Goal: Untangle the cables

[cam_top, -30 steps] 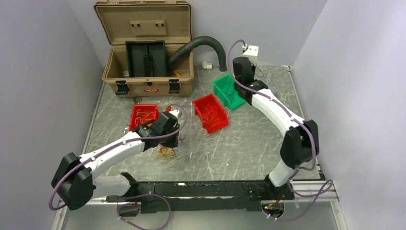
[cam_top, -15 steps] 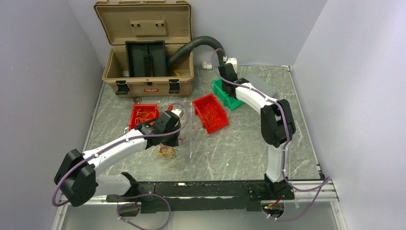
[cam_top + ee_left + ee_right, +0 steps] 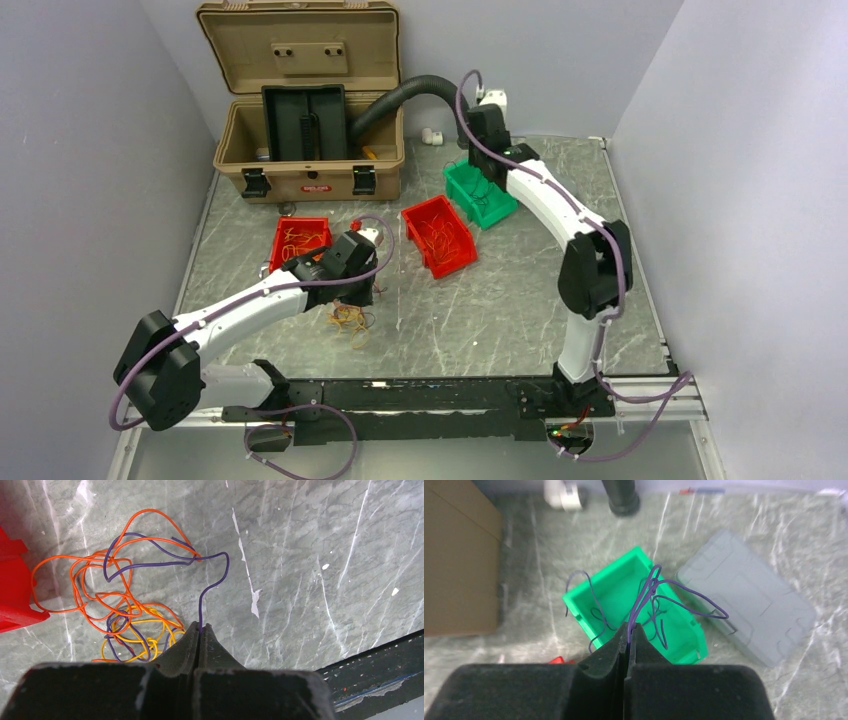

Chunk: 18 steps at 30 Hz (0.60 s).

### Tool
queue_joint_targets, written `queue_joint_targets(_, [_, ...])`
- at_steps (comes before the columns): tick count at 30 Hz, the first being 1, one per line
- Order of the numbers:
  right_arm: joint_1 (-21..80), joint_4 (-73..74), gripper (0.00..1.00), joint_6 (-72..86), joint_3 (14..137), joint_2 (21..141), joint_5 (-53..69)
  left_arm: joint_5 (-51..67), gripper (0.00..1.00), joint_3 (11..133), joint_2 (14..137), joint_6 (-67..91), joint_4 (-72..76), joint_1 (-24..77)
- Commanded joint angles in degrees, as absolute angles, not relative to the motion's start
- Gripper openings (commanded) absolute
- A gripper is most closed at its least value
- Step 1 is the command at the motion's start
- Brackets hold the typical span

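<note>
The cables lie as a small tangle (image 3: 348,318) of orange, yellow and purple wires (image 3: 120,610) on the marble table. My left gripper (image 3: 200,628) hangs just above that tangle and is shut on the end of a purple wire (image 3: 216,580), which loops back into the orange strands. My right gripper (image 3: 629,628) is at the back of the table, over the green bin (image 3: 621,592). It is shut on a purple wire (image 3: 649,587) that dangles in loops above the bin. More purple wires lie inside the bin (image 3: 480,195).
A red bin (image 3: 300,240) holding orange wires and another red bin (image 3: 438,235) holding red wires stand mid-table. An open tan case (image 3: 305,110) and a black corrugated hose (image 3: 420,88) are at the back. A grey lid (image 3: 746,610) lies right of the green bin.
My right arm has drawn its elbow in from the right edge, and its wrist swung left and is still moving over the green bin. The left arm and the tangle have stayed put.
</note>
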<state>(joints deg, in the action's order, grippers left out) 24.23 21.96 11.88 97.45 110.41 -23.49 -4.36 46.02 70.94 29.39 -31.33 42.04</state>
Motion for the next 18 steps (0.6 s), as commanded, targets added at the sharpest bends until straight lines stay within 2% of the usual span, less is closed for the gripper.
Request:
queue_joint_targets(1, [24.0, 20.6, 0.0, 10.7, 102.2, 101.2, -25.0, -4.3, 0.0, 47.3, 69.2, 29.1, -30.8, 42.3])
queue_joint_targets(18, [23.3, 18.6, 0.0, 7.3, 101.2, 93.6, -30.6, -4.0, 0.0, 46.9, 67.6, 29.5, -31.3, 42.4])
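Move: The right hand already holds a knotted purple cable over the green bin, whose middle lies about 3 cm ahead, practically in line sideways, and 16 cm below. The grey case is some 4 cm ahead and 16 cm to its right, the nearer red bin 12 cm back and 11 cm left, and the black hose's mouth 17 cm ahead and 2 cm left. From the left hand, the green bin is roughly 33 cm ahead and 28 cm right, about 5 cm lower. Still pinching the purple cable in shut fingers, the right hand hoists it quickly up and away from the green bin, about 17 cm, then slows almost to a stop near the top. It drifts only a few centimetres right and back as the fingertips tip upward some 20 degrees. ##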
